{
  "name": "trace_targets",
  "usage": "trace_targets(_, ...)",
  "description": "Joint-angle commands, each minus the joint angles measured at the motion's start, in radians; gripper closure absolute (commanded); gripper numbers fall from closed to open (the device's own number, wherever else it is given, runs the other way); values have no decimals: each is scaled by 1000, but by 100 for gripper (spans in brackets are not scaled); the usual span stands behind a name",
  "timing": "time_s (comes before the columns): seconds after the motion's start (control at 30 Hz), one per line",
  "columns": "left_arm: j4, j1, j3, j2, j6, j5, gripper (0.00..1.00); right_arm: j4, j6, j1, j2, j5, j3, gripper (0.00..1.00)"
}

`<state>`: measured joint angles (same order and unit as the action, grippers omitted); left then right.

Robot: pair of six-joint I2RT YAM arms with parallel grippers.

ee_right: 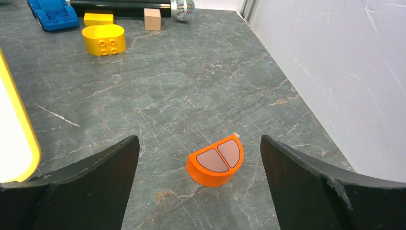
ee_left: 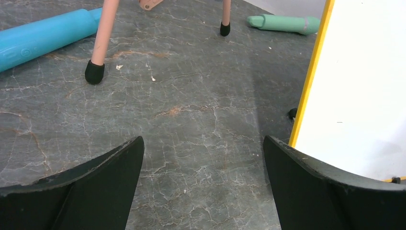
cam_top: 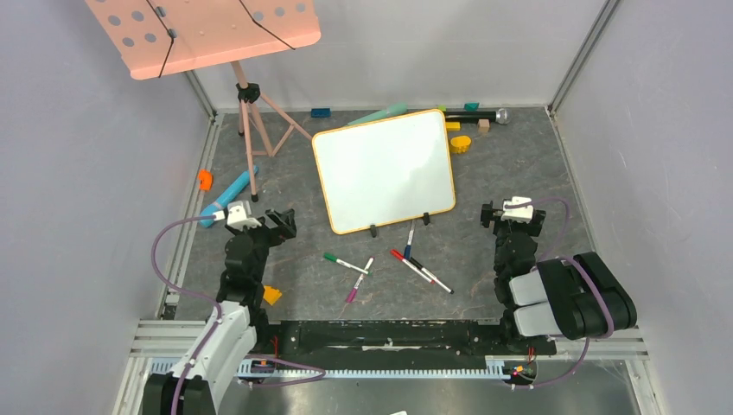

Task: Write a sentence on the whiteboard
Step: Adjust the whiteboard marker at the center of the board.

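Observation:
The whiteboard (cam_top: pixel 385 169) stands tilted on two black clip feet at the table's middle, and its orange-yellow framed face is blank white. No sentence is in view on it. Its edge shows in the left wrist view (ee_left: pixel 364 96) and the right wrist view (ee_right: pixel 19 129). Several markers lie in front of it: a green-capped one (cam_top: pixel 346 263), a pink one (cam_top: pixel 360 278), a blue one (cam_top: pixel 409 240), and a red one (cam_top: pixel 406 262). My left gripper (cam_top: pixel 283 225) (ee_left: pixel 203 143) hangs open left of the board, holding nothing. My right gripper (cam_top: pixel 513 220) (ee_right: pixel 199 141) hangs open right of it.
A pink perforated music-stand tray (cam_top: pixel 203 30) on a tripod stands at the back left. A blue roller (cam_top: pixel 229 194) and a green cylinder (ee_left: pixel 282 23) lie near its legs. An orange half-round block (ee_right: pixel 215 165) sits below my right gripper. Yellow blocks (ee_right: pixel 103 39) and a microphone (cam_top: pixel 484 115) lie behind.

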<state>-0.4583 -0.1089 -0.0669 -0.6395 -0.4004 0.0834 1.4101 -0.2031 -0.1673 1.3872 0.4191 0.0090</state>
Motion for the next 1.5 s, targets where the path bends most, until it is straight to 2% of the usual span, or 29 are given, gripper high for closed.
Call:
trace_targets(0.0,-12,-1,-54,-14,-26,35,0,59,3,3,-1,-3,-112,2)
trace_targets(0.17,20,0,-77,-45,-40,57,0,59,4,3,-1,-4,-114,2)
trace_targets(0.3,21,-1,-54,1,-47,63,0,97,-1,3,-7,5,-131,2)
trace_targets(0.47,24,-1,-28,66,-61,64,0,85,-15,-3,-109,-28,-176,2)
trace_targets(0.63,19,-2,-31,64,-67,36,0,-255,39,-3,-305,-48,-110,2)
trace_targets(0.8,3,-1,-20,59,-98,26,0,-413,123,-3,-499,-111,-106,2)
trace_targets(0.87,-10,0,-8,66,-129,13,0,-594,218,-3,-579,-176,-56,2)
trace_targets(0.93,-26,-1,10,72,-184,1,0,-859,284,-3,-640,-254,39,2)
trace_targets(1.03,-24,0,28,72,-246,-18,0,-987,379,-3,-695,-179,67,2)
trace_targets(1.1,-80,-2,23,42,-225,-147,0,-1005,369,-3,-729,-267,66,2)
trace_targets(1.23,-108,-16,-16,-61,-229,-294,0,-1157,445,-3,-687,-297,146,2)
trace_targets(1.4,-76,-101,-57,-156,-178,-279,1,-1332,503,-28,-523,-331,300,1)
trace_targets(1.47,-78,-138,-73,-178,-157,-273,2,-1365,513,-95,-471,-288,354,5)
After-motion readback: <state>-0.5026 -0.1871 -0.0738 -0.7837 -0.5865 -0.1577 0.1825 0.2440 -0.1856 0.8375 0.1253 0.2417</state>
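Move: The whiteboard's middle lies roughly 30 cm to the left hand's right and 15 cm ahead, some 6 cm lower; the green marker is about 19 cm right and 9 cm back, and a tripod foot 9 cm ahead and 5 cm left. From the right hand, the whiteboard's middle is about 34 cm left and 13 cm ahead, slightly lower, the blue marker 28 cm left and 5 cm back, and an orange block roughly 3 cm ahead, straight below. Both empty, wide-open hands head in towards the whiteboard from its two sides, touching nothing. The right lifts about 6 cm, then drops past its starting height while travelling some 7 cm left and slightly back, rolling left side up and tipping down about 25 degrees. The left rises slightly, then swings 7 cm right and sinks, turning clockwise with its right side rolling up. ##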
